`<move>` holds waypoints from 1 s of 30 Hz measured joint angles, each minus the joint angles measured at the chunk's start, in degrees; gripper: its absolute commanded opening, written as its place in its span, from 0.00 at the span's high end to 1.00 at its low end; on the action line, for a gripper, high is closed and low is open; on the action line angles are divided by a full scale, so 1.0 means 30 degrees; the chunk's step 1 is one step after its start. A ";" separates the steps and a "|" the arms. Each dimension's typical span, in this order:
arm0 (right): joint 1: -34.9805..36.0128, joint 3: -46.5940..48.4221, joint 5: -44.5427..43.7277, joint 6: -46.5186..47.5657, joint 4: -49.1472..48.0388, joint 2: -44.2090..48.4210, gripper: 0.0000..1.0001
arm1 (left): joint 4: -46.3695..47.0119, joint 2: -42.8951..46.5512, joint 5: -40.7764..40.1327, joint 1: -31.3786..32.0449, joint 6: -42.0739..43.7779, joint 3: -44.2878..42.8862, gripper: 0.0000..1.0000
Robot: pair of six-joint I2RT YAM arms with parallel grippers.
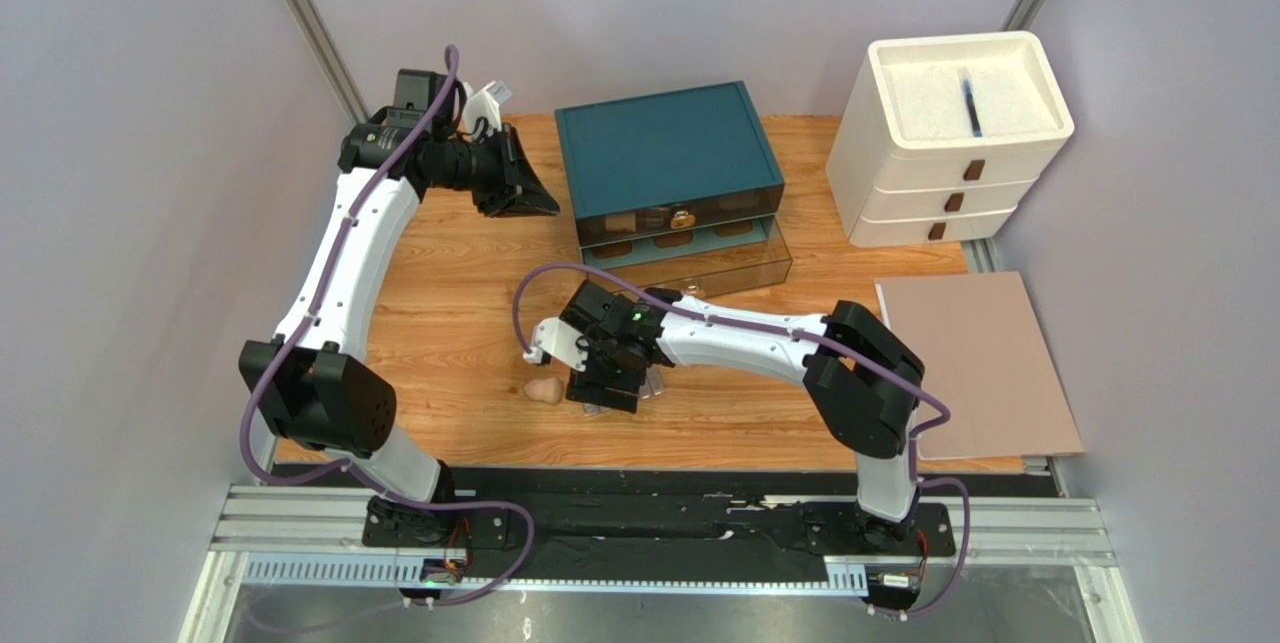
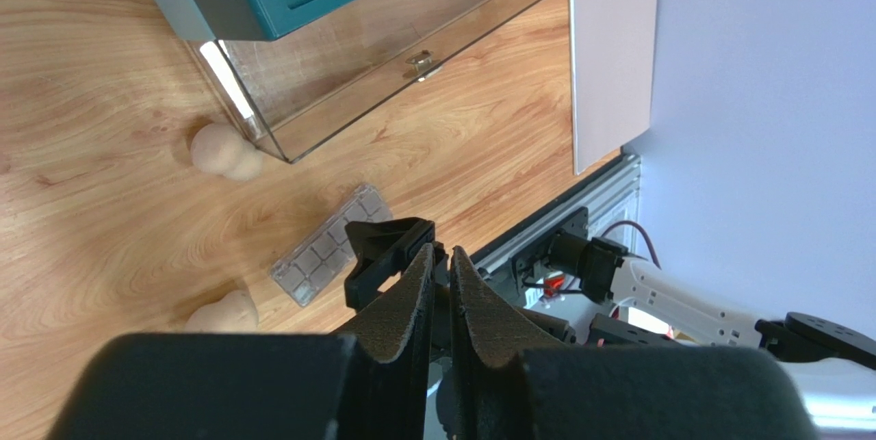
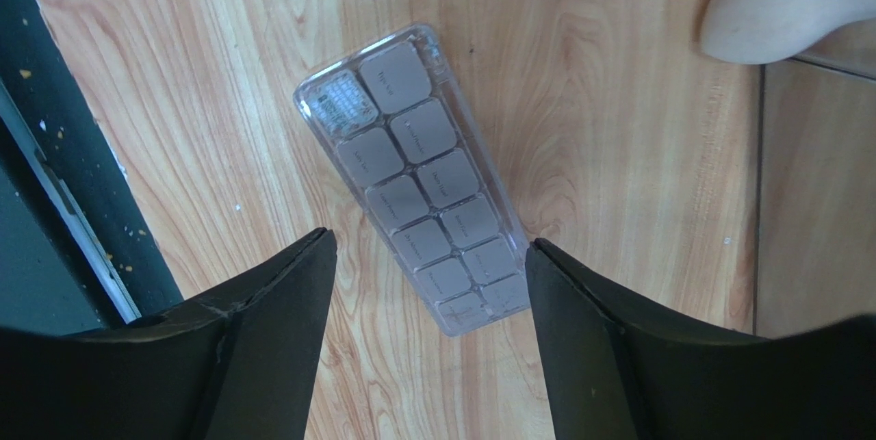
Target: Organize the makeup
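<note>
A flat grey gridded palette (image 3: pixel 422 178) in a clear case lies on the wooden table, slanted. My right gripper (image 3: pixel 427 255) hangs just above its near end, open, one finger on each side and nothing held. In the top view that gripper (image 1: pixel 613 388) covers most of the palette. One beige sponge (image 1: pixel 544 390) lies just left of it, and another sponge (image 2: pixel 226 153) rests against the corner of the clear drawer (image 2: pixel 391 60). My left gripper (image 1: pixel 519 186) is raised at the back left. Its fingers (image 2: pixel 411 296) are almost together, with a thin gap and nothing in it.
The teal drawer box (image 1: pixel 669 156) stands at the back centre with its clear lower drawer (image 1: pixel 706 265) pulled out. A white drawer unit (image 1: pixel 947 133) is at the back right. A flat beige mat (image 1: pixel 977 366) lies on the right. The black rail (image 1: pixel 661 501) runs along the near edge.
</note>
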State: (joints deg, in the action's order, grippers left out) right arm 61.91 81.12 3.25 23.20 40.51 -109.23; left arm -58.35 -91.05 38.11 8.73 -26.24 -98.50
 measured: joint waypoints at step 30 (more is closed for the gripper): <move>0.1246 0.0401 -0.2965 -0.0816 0.0386 -0.2157 1.00 | 0.0153 0.0117 0.0233 -0.0095 0.0350 0.0532 0.85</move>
State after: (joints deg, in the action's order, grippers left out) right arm 65.65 82.32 -5.65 20.75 41.67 -115.70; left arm -57.89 -90.70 38.81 8.45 -25.19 -96.90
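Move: The makeup palette lies almost straight below my open right fingers, about 4 cm down. One sponge sits level with the palette, some 10 cm to its left. The other sponge is about 12 cm ahead of my right hand and 6 cm left, and the open lower drawer's front is roughly 15 cm ahead and 10 cm right. From my left hand the palette is about 13 cm back, 9 cm right and 28 cm below. I sink my right hand about 3.5 cm onto the palette with the fingers wide, straightening them some 10 degrees towards vertical. Down low, I shut them completely while easing barely 1 cm forward, then draw back and to the right about 1.5 cm with the fingers closed on nothing, just back of the palette's near end. ##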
